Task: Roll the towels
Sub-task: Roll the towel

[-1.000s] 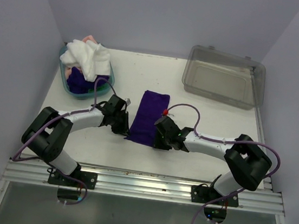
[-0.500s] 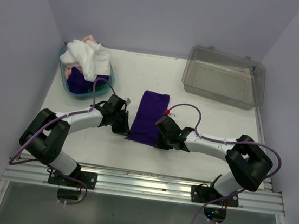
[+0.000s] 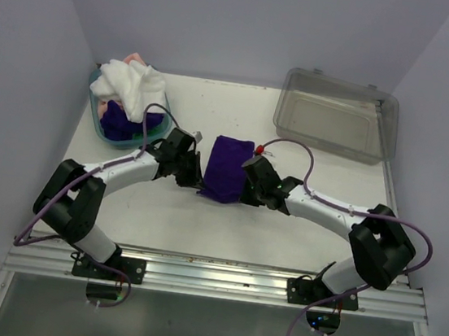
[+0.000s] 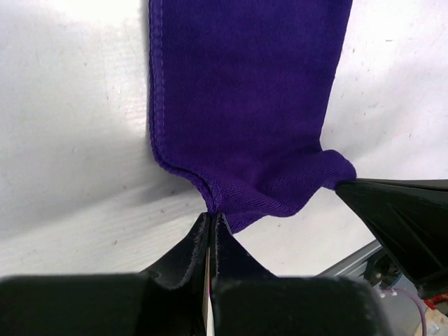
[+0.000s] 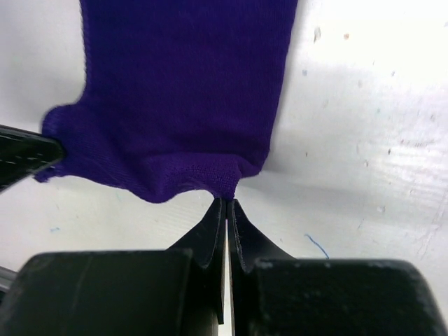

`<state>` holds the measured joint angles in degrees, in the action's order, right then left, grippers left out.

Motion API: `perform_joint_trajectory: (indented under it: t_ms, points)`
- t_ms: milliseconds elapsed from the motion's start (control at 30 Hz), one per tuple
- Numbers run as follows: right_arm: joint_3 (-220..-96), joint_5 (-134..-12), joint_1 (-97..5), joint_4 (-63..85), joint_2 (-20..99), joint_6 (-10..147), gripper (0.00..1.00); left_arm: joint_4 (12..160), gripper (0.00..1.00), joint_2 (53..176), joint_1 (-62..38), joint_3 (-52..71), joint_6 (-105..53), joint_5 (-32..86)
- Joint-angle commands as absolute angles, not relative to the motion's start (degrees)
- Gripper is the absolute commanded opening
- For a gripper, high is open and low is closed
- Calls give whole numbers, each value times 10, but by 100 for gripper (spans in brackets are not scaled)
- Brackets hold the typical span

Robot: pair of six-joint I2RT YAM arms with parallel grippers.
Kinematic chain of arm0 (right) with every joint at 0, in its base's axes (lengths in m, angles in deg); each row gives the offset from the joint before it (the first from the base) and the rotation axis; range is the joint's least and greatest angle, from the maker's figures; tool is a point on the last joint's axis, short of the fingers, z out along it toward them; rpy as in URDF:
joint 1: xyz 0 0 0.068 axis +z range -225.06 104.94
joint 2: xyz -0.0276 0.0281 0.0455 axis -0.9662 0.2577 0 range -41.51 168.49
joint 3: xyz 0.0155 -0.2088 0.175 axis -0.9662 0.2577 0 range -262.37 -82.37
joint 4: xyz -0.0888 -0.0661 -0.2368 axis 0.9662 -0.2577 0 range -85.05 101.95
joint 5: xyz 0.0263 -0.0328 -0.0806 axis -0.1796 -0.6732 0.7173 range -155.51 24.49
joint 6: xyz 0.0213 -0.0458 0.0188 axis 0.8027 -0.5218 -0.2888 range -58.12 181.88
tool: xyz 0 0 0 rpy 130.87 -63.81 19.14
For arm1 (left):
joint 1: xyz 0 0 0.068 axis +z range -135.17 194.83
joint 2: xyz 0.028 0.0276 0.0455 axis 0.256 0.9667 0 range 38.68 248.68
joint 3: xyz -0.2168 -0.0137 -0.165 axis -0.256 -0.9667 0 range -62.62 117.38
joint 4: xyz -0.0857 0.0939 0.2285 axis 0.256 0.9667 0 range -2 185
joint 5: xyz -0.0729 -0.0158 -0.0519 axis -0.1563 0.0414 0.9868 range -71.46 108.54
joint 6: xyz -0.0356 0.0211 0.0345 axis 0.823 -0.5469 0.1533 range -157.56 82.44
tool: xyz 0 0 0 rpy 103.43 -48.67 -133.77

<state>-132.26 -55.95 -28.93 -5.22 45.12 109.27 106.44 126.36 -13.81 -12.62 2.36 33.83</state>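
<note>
A dark purple towel [image 3: 227,168] lies mid-table, its near end lifted and folded back over itself. My left gripper [image 3: 196,178] is shut on the towel's near left corner [image 4: 210,203]. My right gripper [image 3: 246,189] is shut on the near right corner [image 5: 234,178]. In the left wrist view the purple cloth [image 4: 245,91] stretches away from the pinched tips, and the right gripper's black finger [image 4: 399,210] shows at the right edge. A white towel [image 3: 132,87] is heaped on the teal basket [image 3: 98,109], with another purple towel [image 3: 117,122] under it and a bit of peach-pink towel [image 3: 137,60] behind.
A clear grey plastic bin [image 3: 336,114] sits at the back right of the table. The teal basket stands at the back left, close to the left wall. The aluminium rail [image 3: 211,277] runs along the near edge.
Both grippers closed on the towel's near corners, then carried them away from the near edge, folding the near end over so the towel looks shorter.
</note>
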Motion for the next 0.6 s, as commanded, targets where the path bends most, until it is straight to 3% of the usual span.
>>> perform_joint_trajectory:
  t_ms: [0,567]
  points:
    - [-1362,-540,-310,-59,459,1065,0,1067,0,1295,-136,-83,36,335]
    - [-1426,-551,-355,-59,542,1040,0,1055,0,1370,-90,-37,36,344]
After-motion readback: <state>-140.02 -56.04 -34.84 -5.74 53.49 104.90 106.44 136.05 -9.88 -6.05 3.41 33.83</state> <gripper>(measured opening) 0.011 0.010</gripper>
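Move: Both shut hands hold the near edge of the folded purple towel, raised off the table. The middle of the towel's flat part lies about 7 cm ahead of the left hand, 8 cm to its right and 4 cm below; from the right hand about 9 cm ahead, 6 cm left and 4 cm below. The teal basket stands some 18 cm ahead of the left hand and 22 cm to its left. Both hands keep their pinch and carry the towel's near edge forward over it about 5 cm, finally sinking. ##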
